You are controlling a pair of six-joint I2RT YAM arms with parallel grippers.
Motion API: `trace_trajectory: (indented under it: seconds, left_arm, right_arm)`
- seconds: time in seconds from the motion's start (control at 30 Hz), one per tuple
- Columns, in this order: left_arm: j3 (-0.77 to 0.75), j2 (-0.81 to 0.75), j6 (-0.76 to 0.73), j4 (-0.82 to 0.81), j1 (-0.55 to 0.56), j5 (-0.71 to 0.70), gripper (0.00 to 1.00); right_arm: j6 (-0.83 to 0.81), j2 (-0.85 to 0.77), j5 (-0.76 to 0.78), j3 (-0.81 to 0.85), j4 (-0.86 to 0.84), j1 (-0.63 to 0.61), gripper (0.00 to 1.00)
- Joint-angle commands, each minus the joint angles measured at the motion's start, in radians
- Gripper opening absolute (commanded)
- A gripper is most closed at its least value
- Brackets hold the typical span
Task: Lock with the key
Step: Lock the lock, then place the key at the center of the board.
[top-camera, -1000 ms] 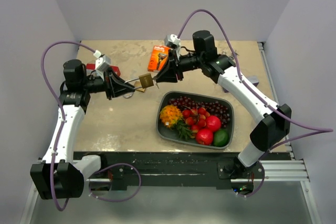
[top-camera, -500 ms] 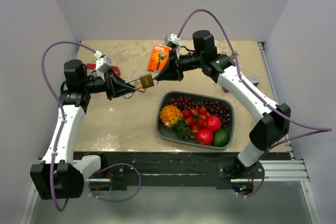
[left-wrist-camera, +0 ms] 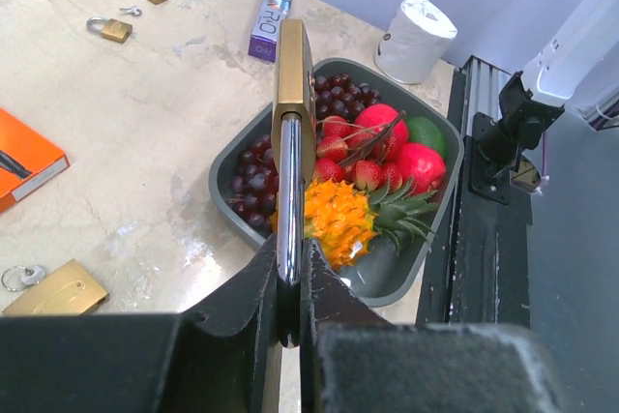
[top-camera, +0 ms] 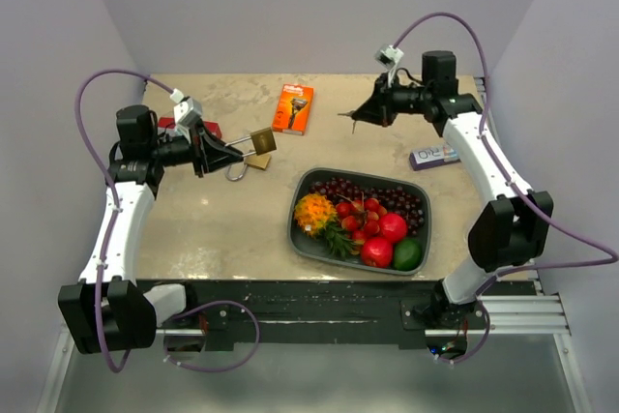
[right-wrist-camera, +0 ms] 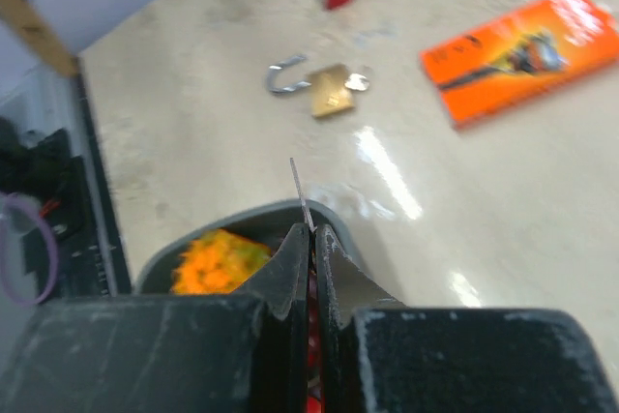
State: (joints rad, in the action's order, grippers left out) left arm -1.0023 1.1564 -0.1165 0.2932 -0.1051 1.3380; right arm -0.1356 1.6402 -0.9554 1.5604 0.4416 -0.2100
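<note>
A brass padlock [top-camera: 261,139] hangs in the air over the left half of the table. My left gripper [top-camera: 232,149] is shut on its steel shackle [left-wrist-camera: 287,191], and the brass body [left-wrist-camera: 293,74] points away from the fingers. My right gripper [top-camera: 360,115] is far to the right of the padlock, near the back of the table. It is shut on the key [right-wrist-camera: 301,195], whose thin blade sticks out edge-on past the fingertips. In the right wrist view that gripper [right-wrist-camera: 311,234] sits above the tray's edge.
A grey tray [top-camera: 360,173] of fruit stands front centre. A second brass padlock [top-camera: 253,162] with an open shackle lies below the held one. An orange razor box [top-camera: 292,107], a purple box [top-camera: 433,155], a red item [top-camera: 169,124] and a white roll [left-wrist-camera: 414,36] lie around.
My right gripper has drawn back from the padlock to the right and rear with the key, its jaws closed tighter. The left gripper still holds the padlock, shifted slightly left.
</note>
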Motion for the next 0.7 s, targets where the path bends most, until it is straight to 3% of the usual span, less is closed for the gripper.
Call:
trace_trajectory:
  seconds: [0.0, 0.33, 0.67]
  left_arm:
    - [-0.059, -0.014, -0.012, -0.078, -0.007, 0.02, 0.0]
    - [-0.047, -0.03, -0.018, -0.057, -0.007, -0.042, 0.0]
    - [-0.044, -0.032, -0.029, -0.032, -0.005, -0.065, 0.0]
  right_arm:
    - [-0.027, 0.007, 0.263, -0.043, 0.017, 0.072, 0.0]
    - [-0.074, 0.179, 0.519, -0.071, -0.026, 0.142, 0.0]
    - [-0.076, 0.34, 0.625, -0.03, -0.035, 0.162, 0.0]
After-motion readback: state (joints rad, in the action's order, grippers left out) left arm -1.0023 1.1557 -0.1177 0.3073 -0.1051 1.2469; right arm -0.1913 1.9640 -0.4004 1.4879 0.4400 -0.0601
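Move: Out to the right of the right hand, which already holds the key, the bare patch of table it heads for lies about 9 cm ahead, 14 cm to the right and 29 cm below. The purple box is about 13 cm right of that patch. The fruit basket sits some 11 cm back and 2 cm right of the hand, a small padlock about 25 cm ahead and 10 cm right. From the left hand the patch is roughly 18 cm ahead and 47 cm right. Sinking about 21 cm, the right hand carries the key away from the big padlock, sweeping right and forward towards the bare table beside the purple box, then dropping more steeply and slowing. It swings clockwise while its fingers tip some 30 degrees further down, still shut on the key. The left hand keeps hold of the big padlock's shackle, almost still. ##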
